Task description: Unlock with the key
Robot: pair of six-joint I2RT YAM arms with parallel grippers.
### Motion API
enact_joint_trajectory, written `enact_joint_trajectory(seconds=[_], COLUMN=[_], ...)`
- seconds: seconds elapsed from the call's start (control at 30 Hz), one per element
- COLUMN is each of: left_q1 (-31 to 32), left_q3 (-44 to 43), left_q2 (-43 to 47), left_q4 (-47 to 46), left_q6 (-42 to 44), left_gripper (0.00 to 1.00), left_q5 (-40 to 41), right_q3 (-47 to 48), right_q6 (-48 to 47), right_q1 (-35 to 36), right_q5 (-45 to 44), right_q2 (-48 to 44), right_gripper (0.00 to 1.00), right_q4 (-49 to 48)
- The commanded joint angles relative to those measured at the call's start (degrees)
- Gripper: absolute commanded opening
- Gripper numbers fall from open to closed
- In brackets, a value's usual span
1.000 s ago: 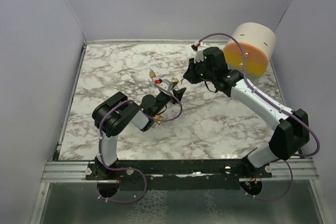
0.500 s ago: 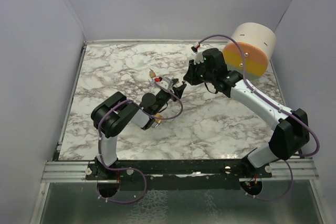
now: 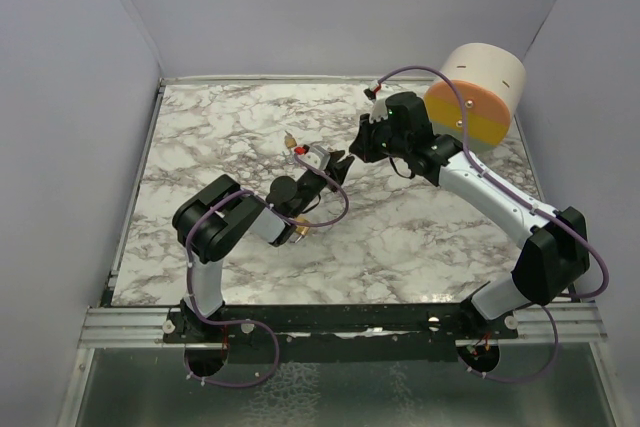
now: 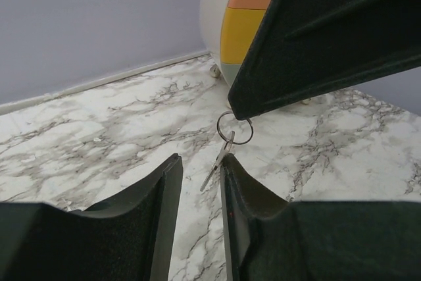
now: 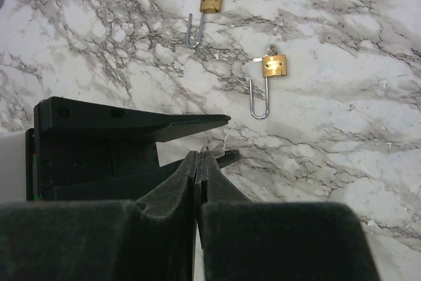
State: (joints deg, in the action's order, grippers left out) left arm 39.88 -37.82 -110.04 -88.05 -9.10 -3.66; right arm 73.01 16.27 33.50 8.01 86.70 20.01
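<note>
A small silver key (image 4: 220,159) hangs from a wire ring (image 4: 235,127). My right gripper (image 5: 199,154) is shut on that ring, and its dark fingers (image 4: 329,31) fill the upper right of the left wrist view. My left gripper (image 4: 200,159) is open, its jaws a narrow gap apart. The key's blade hangs between its fingertips, against the right one. In the top view the two grippers meet mid-table, left gripper (image 3: 338,163) and right gripper (image 3: 358,147). Two brass padlocks (image 5: 211,1) (image 5: 274,66) lie on the marble with long shackles.
A large white cylinder with orange and yellow bands (image 3: 478,87) stands at the back right, behind the right arm. The marble tabletop (image 3: 220,127) is walled in by grey panels. One padlock lies behind the left wrist, the other in front of it.
The left gripper's jaws have narrowed around the hanging key, and the left wrist has edged toward the right gripper. The right gripper stays shut and in place.
</note>
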Motion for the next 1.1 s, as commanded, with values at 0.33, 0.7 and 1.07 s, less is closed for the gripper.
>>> enact_joint_trajectory(seconds=[0.33, 0.7, 1.07], left_q1=[-0.40, -6.78, -11.62], left_q3=[1.96, -1.82, -10.76], left_q2=[3.62, 14.86, 11.24], left_q4=[-13.53, 16.94, 28.56], left_q6=[-4.45, -19.61, -31.34], left_gripper=[0.00, 0.00, 0.00], left_q5=[-4.02, -19.46, -46.75], right_q3=[-1.40, -8.51, -22.54], right_q6=[1.72, 3.28, 11.21], right_q1=[0.43, -3.63, -14.52], right_q5=[-1.70, 1.33, 24.49], right_q2=[-1.91, -8.54, -12.27], right_gripper=[0.01, 0.31, 0.53], right_q4=[0.09, -11.48, -38.00])
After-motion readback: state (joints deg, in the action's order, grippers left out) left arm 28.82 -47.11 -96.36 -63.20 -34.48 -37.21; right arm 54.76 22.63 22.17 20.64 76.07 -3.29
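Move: The key, still pinched in the right fingertips, stands between the open left fingertips, about 1 cm ahead, 1 cm right of and 1 cm above the left hand. From the right hand it is some 1 cm ahead, 1 cm left and 1 cm below. On the table about 16 cm below the left hand, a small padlock lies roughly 11 cm ahead and 2 cm left, the large padlock 6 cm back and 11 cm left. Left fingers close on the key and lift it about 7 cm, turning clockwise; right opens and shifts left. ##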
